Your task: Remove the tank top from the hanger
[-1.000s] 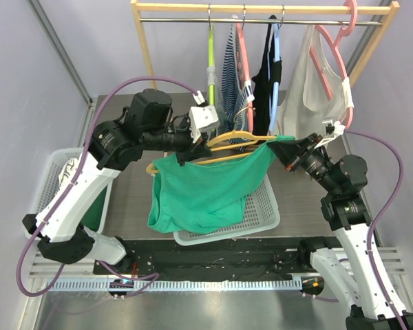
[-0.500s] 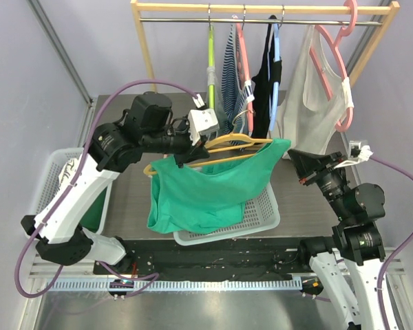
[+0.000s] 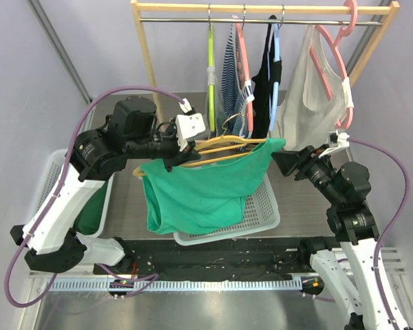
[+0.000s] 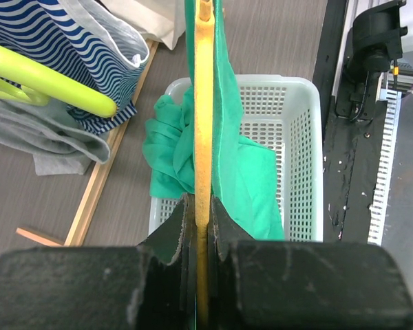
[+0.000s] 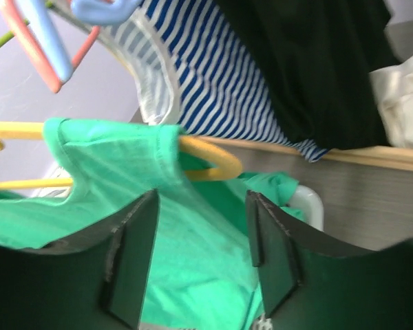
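Note:
The green tank top [image 3: 199, 189] hangs from a yellow hanger [image 3: 224, 144] held in the air over the basket. My left gripper [image 3: 182, 155] is shut on the hanger's bar. In the left wrist view the yellow bar [image 4: 204, 103] runs straight out from between the closed fingers [image 4: 203, 213], with green cloth [image 4: 244, 172] draped beside it. My right gripper [image 3: 279, 161] is open just right of the top's right shoulder. In the right wrist view its fingers [image 5: 203, 220] stand apart in front of the tank top [image 5: 124, 165], whose strap lies over the hanger's end [image 5: 213, 158].
A white mesh basket [image 3: 261, 206] with green cloth sits under the tank top. Another white basket [image 3: 55, 172] stands at the left. Behind, a wooden rack [image 3: 261, 8] carries striped [image 3: 230, 75], black [image 3: 267, 75] and white [image 3: 313, 82] garments and a pink hanger [image 3: 337, 62].
My right gripper let go of the tank top's right shoulder, drew back to the right, then came near again, opening. The left arm shifted the hanger and top slightly left.

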You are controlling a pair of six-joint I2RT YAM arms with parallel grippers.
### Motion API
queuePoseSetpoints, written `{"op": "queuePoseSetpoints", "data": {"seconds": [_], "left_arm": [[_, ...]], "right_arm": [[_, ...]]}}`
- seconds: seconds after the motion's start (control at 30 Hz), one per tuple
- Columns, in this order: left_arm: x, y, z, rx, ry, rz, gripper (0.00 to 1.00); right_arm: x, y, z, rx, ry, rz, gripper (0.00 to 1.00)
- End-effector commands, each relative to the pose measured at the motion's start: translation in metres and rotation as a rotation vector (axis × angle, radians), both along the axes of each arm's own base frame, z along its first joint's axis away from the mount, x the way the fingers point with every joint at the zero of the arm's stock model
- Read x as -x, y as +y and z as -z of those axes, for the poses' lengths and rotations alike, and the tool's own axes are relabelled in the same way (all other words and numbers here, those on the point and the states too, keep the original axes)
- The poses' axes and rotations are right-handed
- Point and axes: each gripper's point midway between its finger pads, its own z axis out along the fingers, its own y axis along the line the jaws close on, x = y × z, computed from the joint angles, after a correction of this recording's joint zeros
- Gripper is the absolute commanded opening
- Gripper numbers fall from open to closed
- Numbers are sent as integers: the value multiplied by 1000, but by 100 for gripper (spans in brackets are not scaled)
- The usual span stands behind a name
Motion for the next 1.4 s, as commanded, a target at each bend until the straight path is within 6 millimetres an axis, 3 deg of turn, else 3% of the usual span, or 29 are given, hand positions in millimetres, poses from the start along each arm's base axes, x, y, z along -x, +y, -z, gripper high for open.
{"op": "queuePoseSetpoints", "data": {"seconds": [0.0,0.33,0.57,0.67,0.87,1.0,1.07,1.2,1.23,1.37], "left_arm": [[-1,-2,-16,45,-55,11,0],[-1,-9,-17,58,-38,24,0],[2,-11,-17,67,-15,36,0],[2,-14,-15,65,-5,40,0],[-1,-17,-15,66,-3,39,0],[-4,-16,-11,55,-7,25,0],[-5,-16,-8,48,-8,25,0],[-5,-12,-5,30,-11,18,0],[-5,-11,-4,26,-14,14,0],[-2,-4,-4,20,-23,5,0]], "right_arm": [[22,15,-24,-9,-102,-117,64],[16,25,-23,-57,-99,-167,58],[5,30,-35,-60,-136,-192,56],[2,33,-39,-75,-141,-208,46],[7,34,-39,-87,-147,-217,11],[17,30,-49,-99,-176,-205,1],[19,25,-53,-100,-183,-170,1],[2,-15,-65,-100,-182,97,1],[-6,-34,-62,-107,-159,217,1],[-20,-68,-54,-117,-104,424,1]]}}
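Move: The green tank top's shoulder strap, draped over the yellow hanger's right end, lies from the open right hand about 1 cm ahead, 3 cm left and 2 cm above. From there too, the basket is roughly 6 cm ahead, 14 cm left and 28 cm below, and the hanging black top some 25 cm ahead, 3 cm left and 5 cm higher. For the left hand, gripping the hanger, the strap is some 24 cm right, 4 cm ahead and 2 cm above. The open right hand eases left about 3 cm and up onto the tank top's strap, dipping back some 2 cm and forward again on the way, and shuts its fingers to pinch the cloth at the hanger's right end. Then it pulls the pinched strap right about 4 cm and up some 2 cm, away from the left hand, turning clockwise some 15 degrees, while the left hand keeps its grip on the hanger and barely shifts. ##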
